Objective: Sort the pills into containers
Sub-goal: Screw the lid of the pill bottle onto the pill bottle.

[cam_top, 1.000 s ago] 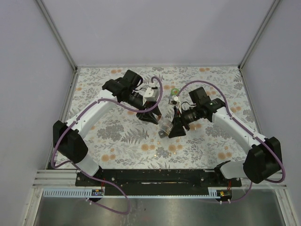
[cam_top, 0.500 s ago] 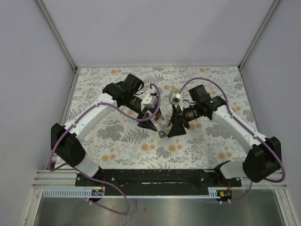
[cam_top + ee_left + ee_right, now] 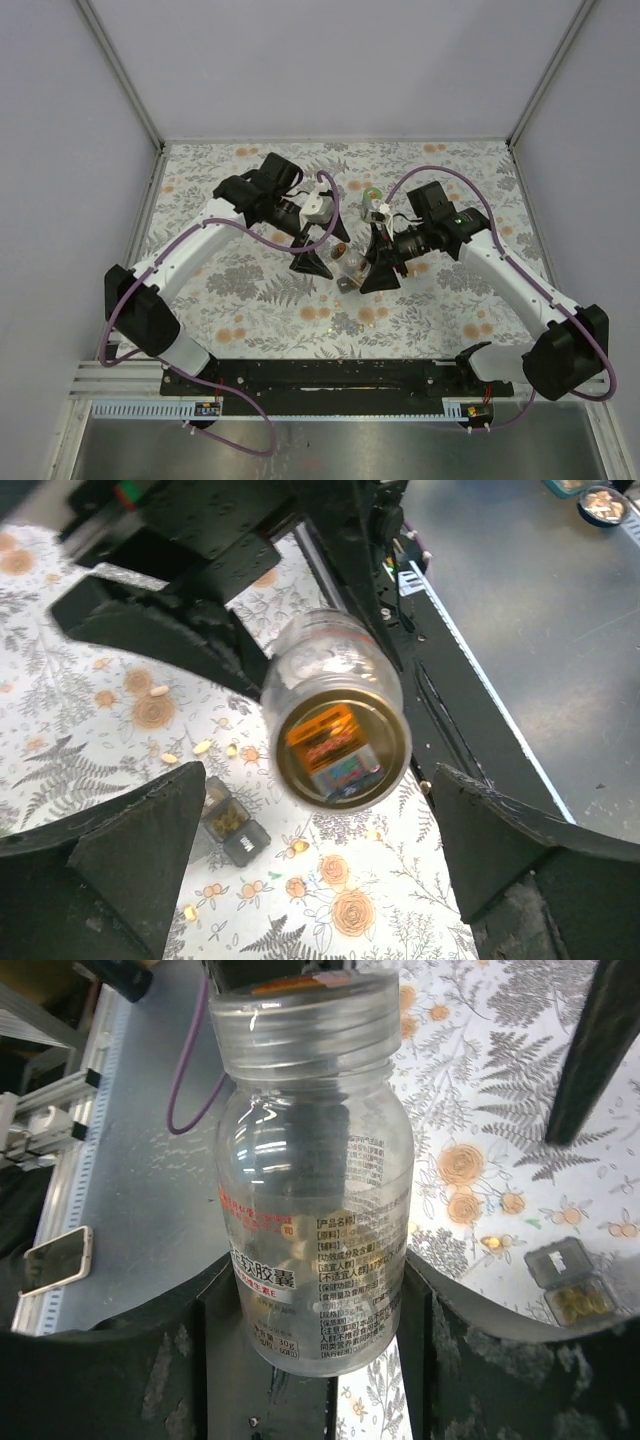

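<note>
A clear pill bottle point(image 3: 315, 1190) with printed labels and a clear screw cap point(image 3: 305, 1015) is held off the table, and my right gripper point(image 3: 318, 1310) is shut on its lower body. In the left wrist view the bottle's cap end point(image 3: 338, 745) faces the camera. My left gripper point(image 3: 320, 870) is open wide, with its fingers point(image 3: 120, 870) well clear of the bottle on both sides. From above, the bottle point(image 3: 352, 262) lies between the left gripper point(image 3: 326, 250) and the right gripper point(image 3: 376, 258). Yellow pills point(image 3: 203, 747) lie loose on the floral cloth. A small compartment pill box point(image 3: 230, 825) sits below.
The pill box point(image 3: 345, 285) lies on the cloth just in front of the bottle, and shows too in the right wrist view point(image 3: 570, 1285). A green round object point(image 3: 372, 193) sits behind the grippers. The black base rail point(image 3: 330, 375) runs along the near edge.
My left gripper has opened wide and let go of the bottle's cap end. The right gripper has kept its hold on the bottle, shifting only slightly.
</note>
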Motion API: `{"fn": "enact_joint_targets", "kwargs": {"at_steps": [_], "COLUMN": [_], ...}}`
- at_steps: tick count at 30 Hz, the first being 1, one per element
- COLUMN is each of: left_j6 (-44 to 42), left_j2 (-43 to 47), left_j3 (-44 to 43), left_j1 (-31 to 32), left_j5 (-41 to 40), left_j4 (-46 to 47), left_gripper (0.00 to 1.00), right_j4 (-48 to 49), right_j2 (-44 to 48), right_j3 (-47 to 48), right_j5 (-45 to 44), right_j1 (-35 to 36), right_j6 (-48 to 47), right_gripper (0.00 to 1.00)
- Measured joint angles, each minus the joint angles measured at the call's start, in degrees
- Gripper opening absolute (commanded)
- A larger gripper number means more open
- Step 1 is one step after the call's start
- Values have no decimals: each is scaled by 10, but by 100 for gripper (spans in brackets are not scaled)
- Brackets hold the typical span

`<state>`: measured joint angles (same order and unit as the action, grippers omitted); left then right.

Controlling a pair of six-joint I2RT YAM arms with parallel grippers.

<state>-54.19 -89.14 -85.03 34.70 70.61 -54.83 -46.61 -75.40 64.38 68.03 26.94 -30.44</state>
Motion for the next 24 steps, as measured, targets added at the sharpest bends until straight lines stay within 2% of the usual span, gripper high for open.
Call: {"fn": "enact_joint_targets", "kwargs": {"at_steps": [3, 12, 19, 24], "left_j6": [52, 281, 412, 491], "left_j2": [10, 49, 53, 28], "left_j3": [0, 1, 0, -14], "left_j1": [-9, -18, -9, 2], "left_j5": [-13, -91, -140, -170], "left_j4": [38, 148, 176, 187], "left_gripper": [99, 98, 97, 93], "right_j4": [3, 59, 111, 134], "right_j2": [21, 80, 98, 101], "right_j3": [-8, -53, -69, -71], "right_j5": [-26, -157, -235, -263], "right_j1": [0, 4, 12, 14], "right_j6": [1, 44, 79, 94], "right_gripper": [0, 0, 0, 0]}}
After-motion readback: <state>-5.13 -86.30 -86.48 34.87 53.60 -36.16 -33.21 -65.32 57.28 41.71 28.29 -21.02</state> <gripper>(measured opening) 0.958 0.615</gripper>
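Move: The lid sits on the pill bottle in the right hand, some 4 cm ahead of, 4 cm left of and 4 cm above that hand's grip. From the wide-open left hand the lid is about 3 cm to the right and 1 cm back, roughly level. The pill box is on the table about 2 cm ahead, 5 cm right and 24 cm below the left hand; the green bottle stands some 16 cm ahead, 8 cm right and 20 cm below it. The pill bottle, kept in the right fingers, is carried about 5 cm forward with a little right and down, turning clockwise some 20 degrees. The left hand, still wide open and clear of the lid, goes about 4 cm forward and up, sinking slightly at the end, while its wrist winds round some 35 degrees, largely counter-clockwise; the gap to the lid widens. ##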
